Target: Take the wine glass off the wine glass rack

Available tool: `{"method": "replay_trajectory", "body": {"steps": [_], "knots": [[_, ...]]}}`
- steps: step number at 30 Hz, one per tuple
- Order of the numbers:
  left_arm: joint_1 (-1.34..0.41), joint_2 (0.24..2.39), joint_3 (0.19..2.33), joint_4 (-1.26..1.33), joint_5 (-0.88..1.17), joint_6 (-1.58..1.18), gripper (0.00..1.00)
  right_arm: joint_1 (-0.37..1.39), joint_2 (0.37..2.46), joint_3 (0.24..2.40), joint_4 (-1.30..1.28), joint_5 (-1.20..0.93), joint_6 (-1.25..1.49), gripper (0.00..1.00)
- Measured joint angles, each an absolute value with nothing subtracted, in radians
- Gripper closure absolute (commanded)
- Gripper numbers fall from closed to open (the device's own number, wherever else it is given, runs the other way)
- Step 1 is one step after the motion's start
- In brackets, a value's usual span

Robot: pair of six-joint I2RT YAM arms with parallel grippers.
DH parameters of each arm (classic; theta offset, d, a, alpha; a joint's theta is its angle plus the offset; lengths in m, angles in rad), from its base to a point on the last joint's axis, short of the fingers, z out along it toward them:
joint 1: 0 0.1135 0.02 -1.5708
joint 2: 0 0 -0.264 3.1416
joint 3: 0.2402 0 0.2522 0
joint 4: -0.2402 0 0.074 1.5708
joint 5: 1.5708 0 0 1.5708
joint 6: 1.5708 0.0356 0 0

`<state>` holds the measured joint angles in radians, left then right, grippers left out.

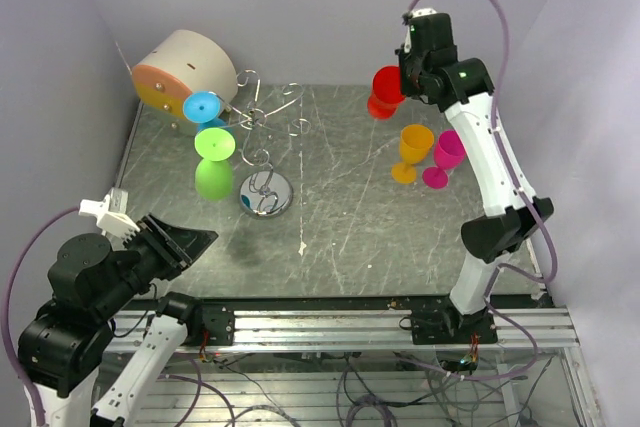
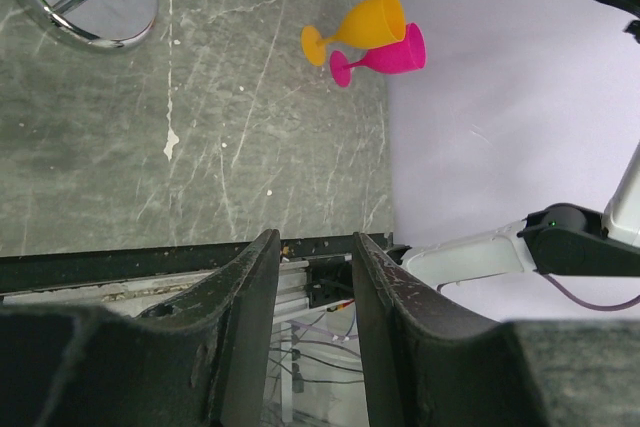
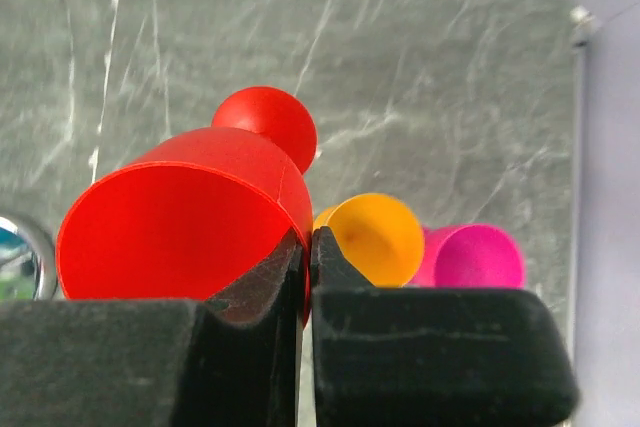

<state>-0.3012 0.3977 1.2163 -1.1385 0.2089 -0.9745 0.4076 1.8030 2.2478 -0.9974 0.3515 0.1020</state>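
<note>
The silver wine glass rack [image 1: 262, 137] stands on its shiny round base [image 1: 266, 194] just left of the middle of the table. A green wine glass [image 1: 214, 157] and a blue one [image 1: 203, 107] hang from its left arms. My right gripper [image 1: 397, 85] is up in the air at the back right, shut on the rim of a red wine glass [image 3: 190, 217], one finger inside the bowl and one outside. That red glass [image 1: 385, 92] is well clear of the rack. My left gripper [image 1: 195, 240] is open and empty near the front left edge, its fingers [image 2: 250, 297] apart over the table edge.
An orange glass [image 1: 412, 152] and a pink glass [image 1: 443, 157] stand together on the table below the red glass. A beige-and-orange cylinder [image 1: 185, 72] lies behind the rack at the back left. Purple walls close in the table on three sides.
</note>
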Motion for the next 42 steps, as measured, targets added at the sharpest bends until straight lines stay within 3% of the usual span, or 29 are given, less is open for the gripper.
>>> {"method": "replay_trajectory", "body": {"steps": [8,22,34,42], "knots": [[-0.301,0.367,1.213,-1.170,0.187,-0.968,0.55,0.409,1.866,2.172,-1.084,0.188,0.120,1.00],[-0.301,0.342,1.192,-1.201,0.179,-0.968,0.55,0.382,1.954,2.058,-1.061,0.158,0.149,1.00],[-0.301,0.334,1.168,-1.202,0.177,-0.968,0.55,0.120,2.065,2.177,-0.970,0.108,0.195,1.00],[-0.301,0.334,1.170,-1.205,0.175,-0.967,0.55,0.037,2.104,2.133,-0.958,0.117,0.200,1.00]]}}
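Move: The right hand already holds the red glass by its rim. The glass is headed for a bare spot of table some 7 cm farther out and 8 cm right of this hand, about 36 cm below it. The orange glass stands about 5 cm back and level sideways, the pink glass about 6 cm back and 11 cm right, both with middles some 27 cm below. From the left hand the spot lies roughly 43 cm ahead, 60 cm right and 34 cm below. Keep the right gripper shut on the red glass's rim and sink it almost straight down about 15 cm, tipping the fingers some 20 degrees further down. Then carry the glass about 15 cm right and half as far forward, turning clockwise, and lower it a little more towards the spot behind the orange and pink glasses. Let the empty left hand ease down slightly. ##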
